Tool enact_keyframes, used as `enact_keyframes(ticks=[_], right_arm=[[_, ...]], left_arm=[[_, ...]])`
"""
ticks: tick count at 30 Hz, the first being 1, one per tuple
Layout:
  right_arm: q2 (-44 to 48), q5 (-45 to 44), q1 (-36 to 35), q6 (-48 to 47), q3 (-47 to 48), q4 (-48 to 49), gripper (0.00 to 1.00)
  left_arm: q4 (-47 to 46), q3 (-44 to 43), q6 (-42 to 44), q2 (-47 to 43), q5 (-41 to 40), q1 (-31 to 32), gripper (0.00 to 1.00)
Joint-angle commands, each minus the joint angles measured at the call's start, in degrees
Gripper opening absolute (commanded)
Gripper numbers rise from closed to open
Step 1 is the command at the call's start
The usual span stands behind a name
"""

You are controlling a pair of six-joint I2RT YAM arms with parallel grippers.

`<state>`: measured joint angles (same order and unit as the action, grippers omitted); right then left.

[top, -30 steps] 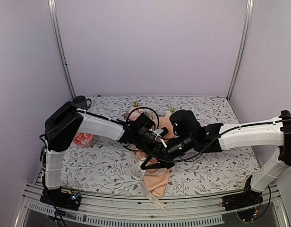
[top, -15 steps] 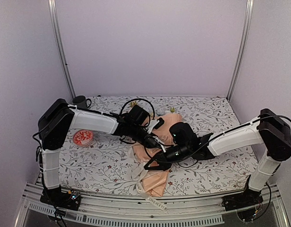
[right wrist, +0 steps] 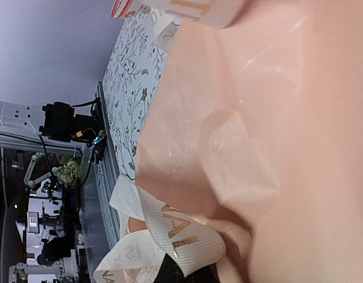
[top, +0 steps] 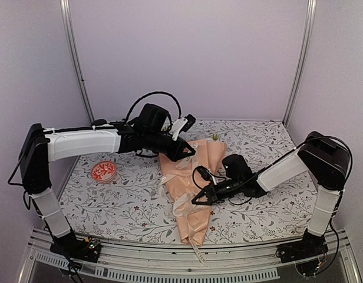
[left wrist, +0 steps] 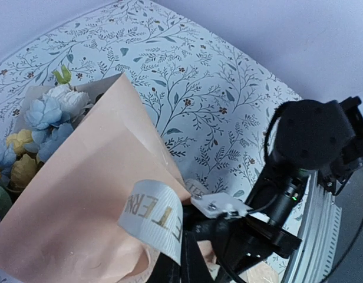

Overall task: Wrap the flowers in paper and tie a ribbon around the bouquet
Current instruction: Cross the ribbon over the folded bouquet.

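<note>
The bouquet lies on the table as a peach-orange paper (top: pixel 193 177) cone, with blue, white and yellow flowers (left wrist: pixel 47 115) showing at its wide far end. The cream ribbon (top: pixel 177 204), printed with gold letters, runs around the cone's middle, and a tail trails toward the front edge. My left gripper (top: pixel 189 152) is above the middle of the cone's upper part, shut on a loop of ribbon (left wrist: pixel 155 218). My right gripper (top: pixel 197 200) sits low against the middle of the cone, shut on another stretch of ribbon (right wrist: pixel 184 236). Paper (right wrist: pixel 276 118) fills most of the right wrist view.
A red-and-white dish (top: pixel 103 171) sits on the leaf-patterned cloth at the left. The right arm's wrist (left wrist: pixel 308 144) is close to the left gripper. The metal front rail (top: pixel 170 268) runs just below the cone's tip.
The left gripper has drawn back and up with its ribbon. The right arm has dropped lower and stretched out. The paper cone is now uncovered.
</note>
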<state>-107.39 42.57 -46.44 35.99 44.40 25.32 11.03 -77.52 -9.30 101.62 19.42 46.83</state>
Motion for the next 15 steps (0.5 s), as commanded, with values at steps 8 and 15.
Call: enact_keyframes(ticks=[8,15], right_arm=[[-4.49,4.07,2.58,6.21,3.85,4.25,0.00],[-4.42,4.28,4.15,7.58,3.49,4.55,0.00]], left_arm=[[1.86,0.84,13.20,-8.10,2.23,15.44,0.00],[5.43,-1.17,18.28,-1.52,7.03,23.27,0.00]])
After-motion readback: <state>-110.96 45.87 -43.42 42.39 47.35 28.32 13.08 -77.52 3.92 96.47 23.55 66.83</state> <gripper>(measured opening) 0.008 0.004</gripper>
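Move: The ribbon pinched in the right fingers, the place to cross over, lies about 11 cm back from the left hand, 4 cm to its right and 14 cm below; for the right hand it is right between the fingers. From the left hand, the wrapped bouquet's middle is level with it, 1 cm to the right and 15 cm down, while the paper's folded lower end is some 23 cm back, 3 cm right and 17 cm down. Back towards its base and somewhat to its right, the left hand sweeps its pinched ribbon end fast, about 18 cm back and 7 cm across, arching up 8 cm and then sinking by half of that. It passes high over the right fingers and on towards the paper's lower end, turning roughly 30 degrees clockwise. The right hand stays low, still gripping its ribbon, and eases some 2 cm forward. ##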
